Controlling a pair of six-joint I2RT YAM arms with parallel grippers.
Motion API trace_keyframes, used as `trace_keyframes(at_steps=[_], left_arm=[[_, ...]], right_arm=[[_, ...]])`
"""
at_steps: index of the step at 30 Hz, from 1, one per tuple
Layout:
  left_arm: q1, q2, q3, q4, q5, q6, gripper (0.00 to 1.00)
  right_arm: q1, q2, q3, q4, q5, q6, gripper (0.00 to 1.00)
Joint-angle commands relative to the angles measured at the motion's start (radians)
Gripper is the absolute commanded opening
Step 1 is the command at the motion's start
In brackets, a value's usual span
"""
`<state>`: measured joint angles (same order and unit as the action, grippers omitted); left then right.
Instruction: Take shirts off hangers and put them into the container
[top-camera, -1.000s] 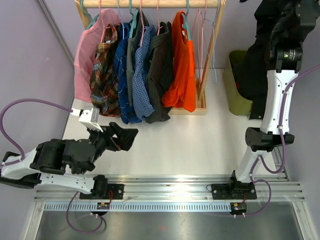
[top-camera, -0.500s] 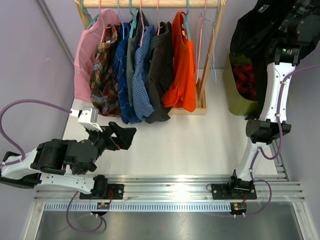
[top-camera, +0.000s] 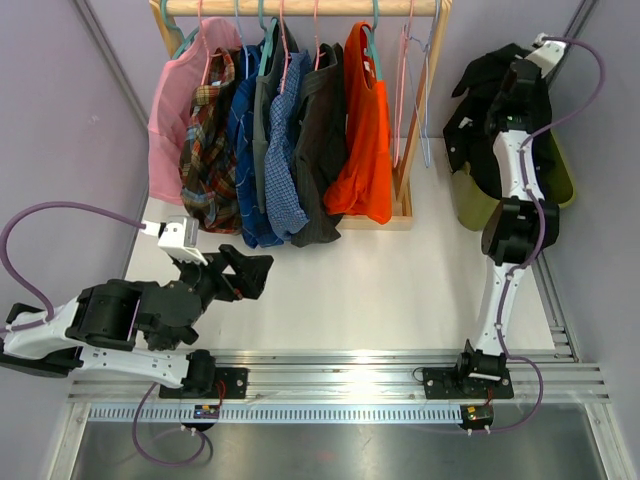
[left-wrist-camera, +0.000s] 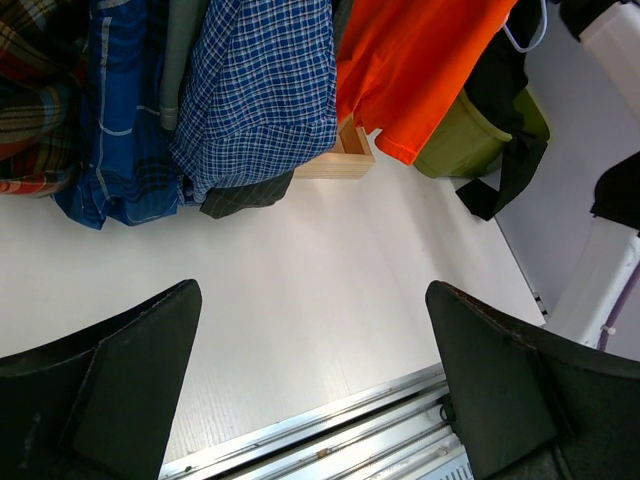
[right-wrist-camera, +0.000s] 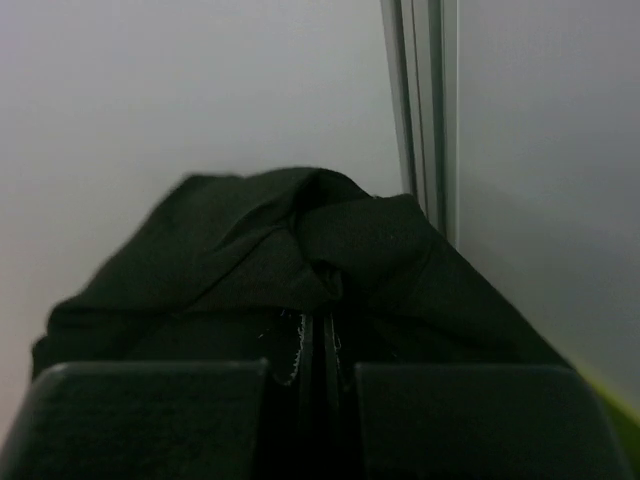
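Several shirts hang on hangers at the back: pink (top-camera: 185, 110), brown-red plaid (top-camera: 205, 150), blue checked (top-camera: 283, 150), dark grey (top-camera: 318, 140) and orange (top-camera: 365, 130). Two bare hangers (top-camera: 405, 70) hang to the right of the orange one. My right gripper (top-camera: 520, 75) is shut on a black shirt (top-camera: 478, 130), which drapes over the olive-green container (top-camera: 468, 205). In the right wrist view the shut gripper (right-wrist-camera: 320, 350) pinches the black shirt (right-wrist-camera: 300, 240). My left gripper (top-camera: 255, 272) is open and empty, high over the table. The left wrist view shows that gripper (left-wrist-camera: 312, 300), the container (left-wrist-camera: 455, 145) and the orange shirt (left-wrist-camera: 410, 60).
A thick wooden rail (top-camera: 300, 8) carries the hangers, and its light wooden frame (top-camera: 400, 215) rests on the white table. Purple walls close in on both sides. A metal mounting rail (top-camera: 340, 365) runs along the near edge.
My right arm has swung back and down over the container with the black shirt, which now covers the bin's inside. The left arm has stayed put.
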<state>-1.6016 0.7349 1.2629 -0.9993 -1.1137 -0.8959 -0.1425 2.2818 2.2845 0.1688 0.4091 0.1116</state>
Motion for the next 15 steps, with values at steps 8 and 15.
trace_keyframes(at_steps=[8,15], left_arm=[[0.012,0.003,-0.017,0.051,-0.006,-0.031,0.99],[0.014,0.011,-0.020,0.068,0.014,-0.034,0.99]], right_arm=[[-0.083,0.085,0.151,-0.785,0.281,0.336,0.00],[-0.126,-0.129,-0.207,-0.669,0.457,0.488,0.00]])
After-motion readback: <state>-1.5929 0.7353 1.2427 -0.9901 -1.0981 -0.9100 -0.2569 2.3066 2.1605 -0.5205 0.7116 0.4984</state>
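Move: Beyond the container's far side, the right hand holds the black shirt high; the container's middle lies about 13 cm back, level sideways and some 28 cm below. The rack's right post stands roughly 28 cm to this hand's left and 10 cm back, and the orange shirt about 40 cm left and 12 cm back. From the left hand the container is some 39 cm ahead, 62 cm right and 28 cm below. Swinging down fast, the right hand brings the black shirt about 20 cm lower into the container, at first almost straight down, then also drawing back some 10 cm and nearly as far right. Its fingers stay shut on the cloth while the wrist tips nose-down, turns clockwise and rolls left side up. ##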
